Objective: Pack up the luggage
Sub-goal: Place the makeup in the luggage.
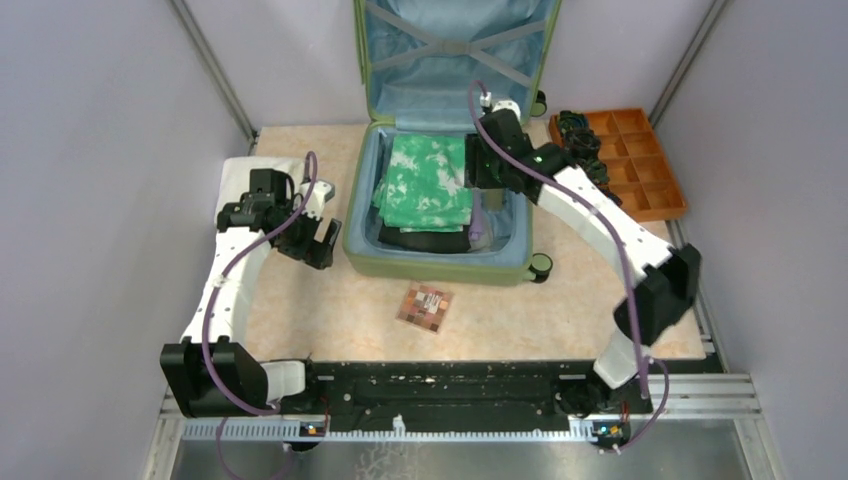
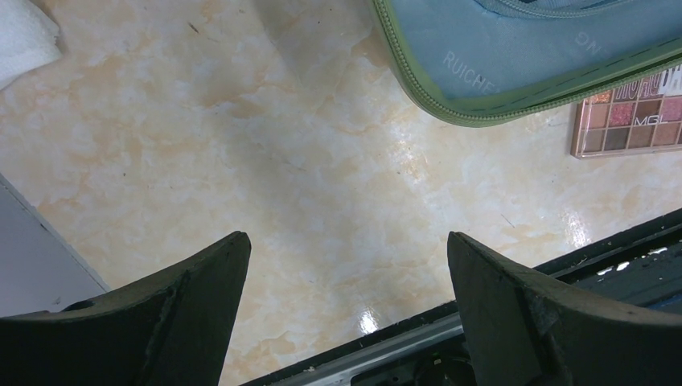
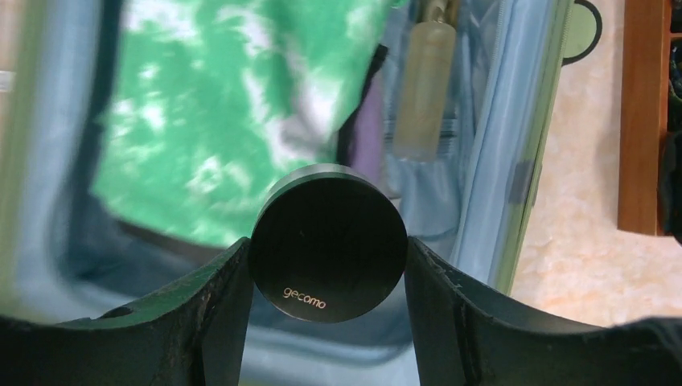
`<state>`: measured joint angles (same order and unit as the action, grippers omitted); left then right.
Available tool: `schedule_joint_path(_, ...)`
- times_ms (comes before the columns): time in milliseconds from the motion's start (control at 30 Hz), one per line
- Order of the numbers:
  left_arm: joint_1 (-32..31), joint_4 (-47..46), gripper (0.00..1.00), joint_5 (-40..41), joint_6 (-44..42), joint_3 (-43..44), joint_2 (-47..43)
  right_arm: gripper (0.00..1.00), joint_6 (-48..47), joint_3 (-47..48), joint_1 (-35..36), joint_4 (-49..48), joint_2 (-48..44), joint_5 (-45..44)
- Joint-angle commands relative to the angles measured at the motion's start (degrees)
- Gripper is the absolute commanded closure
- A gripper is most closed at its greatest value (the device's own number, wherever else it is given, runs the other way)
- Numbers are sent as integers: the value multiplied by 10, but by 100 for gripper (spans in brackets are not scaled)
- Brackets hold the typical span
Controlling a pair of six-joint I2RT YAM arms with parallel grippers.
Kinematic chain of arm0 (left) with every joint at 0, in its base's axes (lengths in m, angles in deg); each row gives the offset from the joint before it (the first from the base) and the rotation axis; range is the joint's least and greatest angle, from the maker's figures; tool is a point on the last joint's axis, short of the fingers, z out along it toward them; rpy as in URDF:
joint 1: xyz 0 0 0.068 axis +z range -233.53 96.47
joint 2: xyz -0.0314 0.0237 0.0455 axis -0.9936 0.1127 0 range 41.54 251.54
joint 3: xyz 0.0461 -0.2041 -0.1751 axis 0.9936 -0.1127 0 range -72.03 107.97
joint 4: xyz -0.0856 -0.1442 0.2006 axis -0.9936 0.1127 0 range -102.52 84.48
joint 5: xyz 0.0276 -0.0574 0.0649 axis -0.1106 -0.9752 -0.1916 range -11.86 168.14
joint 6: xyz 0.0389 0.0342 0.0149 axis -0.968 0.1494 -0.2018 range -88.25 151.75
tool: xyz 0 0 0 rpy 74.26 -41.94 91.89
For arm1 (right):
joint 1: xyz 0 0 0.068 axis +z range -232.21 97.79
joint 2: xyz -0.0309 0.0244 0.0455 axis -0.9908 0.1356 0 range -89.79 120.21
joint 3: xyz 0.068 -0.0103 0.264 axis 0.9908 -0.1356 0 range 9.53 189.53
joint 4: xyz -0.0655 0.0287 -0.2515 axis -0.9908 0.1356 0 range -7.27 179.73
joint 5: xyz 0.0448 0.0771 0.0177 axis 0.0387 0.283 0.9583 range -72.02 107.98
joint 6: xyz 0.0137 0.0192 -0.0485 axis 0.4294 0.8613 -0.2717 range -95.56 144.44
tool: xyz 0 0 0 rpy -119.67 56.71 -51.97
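Note:
The luggage [image 1: 445, 265], a light-green suitcase with blue lining, lies open mid-table with its lid upright at the back. Inside lie a folded green-and-white cloth [image 1: 425, 182] over dark clothes, and a pale bottle [image 3: 425, 88] along the right wall. My right gripper [image 3: 328, 249] hovers over the suitcase's right side, shut on a round black compact [image 3: 328, 241] marked "gecomo". In the top view that gripper [image 1: 487, 165] hides the compact. My left gripper [image 2: 347, 241] is open and empty over bare tabletop, left of the suitcase [image 2: 515, 72]; in the top view it [image 1: 315, 240] sits near the suitcase's left front corner.
A makeup palette [image 1: 425, 307] lies on the table in front of the suitcase, also showing as the palette [image 2: 631, 121] in the left wrist view. An orange compartment tray [image 1: 640, 160] with dark items stands at the back right. A white cloth [image 2: 24, 36] lies at far left.

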<state>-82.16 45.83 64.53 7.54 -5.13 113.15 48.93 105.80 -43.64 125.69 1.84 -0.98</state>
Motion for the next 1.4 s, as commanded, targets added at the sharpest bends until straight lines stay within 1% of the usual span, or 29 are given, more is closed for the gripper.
schedule_joint_path(0,2,-8,1,-3,-7,-2,-8,91,-33,62,-43,29,125,20)
schedule_joint_path(67,2,-8,1,1,-8,-3,-8,94,-27,83,-54,38,162,23)
schedule_joint_path(133,2,-12,1,5,-11,-6,-8,95,-19,80,-57,41,182,27)
schedule_joint_path(333,3,-24,1,10,-20,-19,-3,96,2,-35,-58,-14,178,28)
schedule_joint_path(500,3,-26,1,4,-23,-17,1,96,16,-92,-77,-51,191,34)
schedule_joint_path(600,3,-26,1,2,-24,-15,2,95,17,-89,-90,-57,216,26)
schedule_joint_path(767,3,-26,1,0,-22,-15,3,89,11,-56,-98,-73,251,17)
schedule_joint_path(833,3,-26,1,2,-22,-14,3,82,12,-33,-102,-66,271,16)
schedule_joint_path(933,3,-23,1,6,-23,-8,2,61,12,-6,-109,-62,291,14)
schedule_joint_path(1033,4,-18,1,9,-25,-2,0,40,13,13,-110,-58,288,11)
schedule_joint_path(1133,4,-13,1,9,-27,0,-4,22,16,3,-98,-66,249,9)
schedule_joint_path(1200,4,-11,1,7,-27,0,-7,13,17,-11,-81,-70,206,-4)
schedule_joint_path(1233,4,-10,1,6,-28,-1,-8,7,19,-18,-70,-70,186,-14)
schedule_joint_path(1267,4,-9,1,5,-28,-1,-9,2,22,-26,-60,-66,165,-26)
schedule_joint_path(1367,4,-1,1,3,-30,1,-12,1,31,-61,-22,-61,90,-56)
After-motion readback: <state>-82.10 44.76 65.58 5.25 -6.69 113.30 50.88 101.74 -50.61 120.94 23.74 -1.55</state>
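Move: Down on the luggage floor, in the gap right of the clothes, the spot for the held makeup jar lies about 5 cm ahead of the right hand, 4 cm right and 23 cm below. The bottle lies some 15 cm ahead and 4 cm right; the purple garment's edge is 6 cm ahead with no side offset, the green cloth 11 cm ahead and 12 cm left. From the left hand, that spot is about 16 cm ahead, 44 cm right and 13 cm down. Lowering the held makeup jar fast into the gap beside the clothes, the right hand drops over 20 cm, first swinging forward, then easing back and right while the fingers tip some 25 degrees further down. Low in the luggage it slides about 4 cm forward towards the bottle's near end, opens wide to let go, and lifts off about 4 cm. ##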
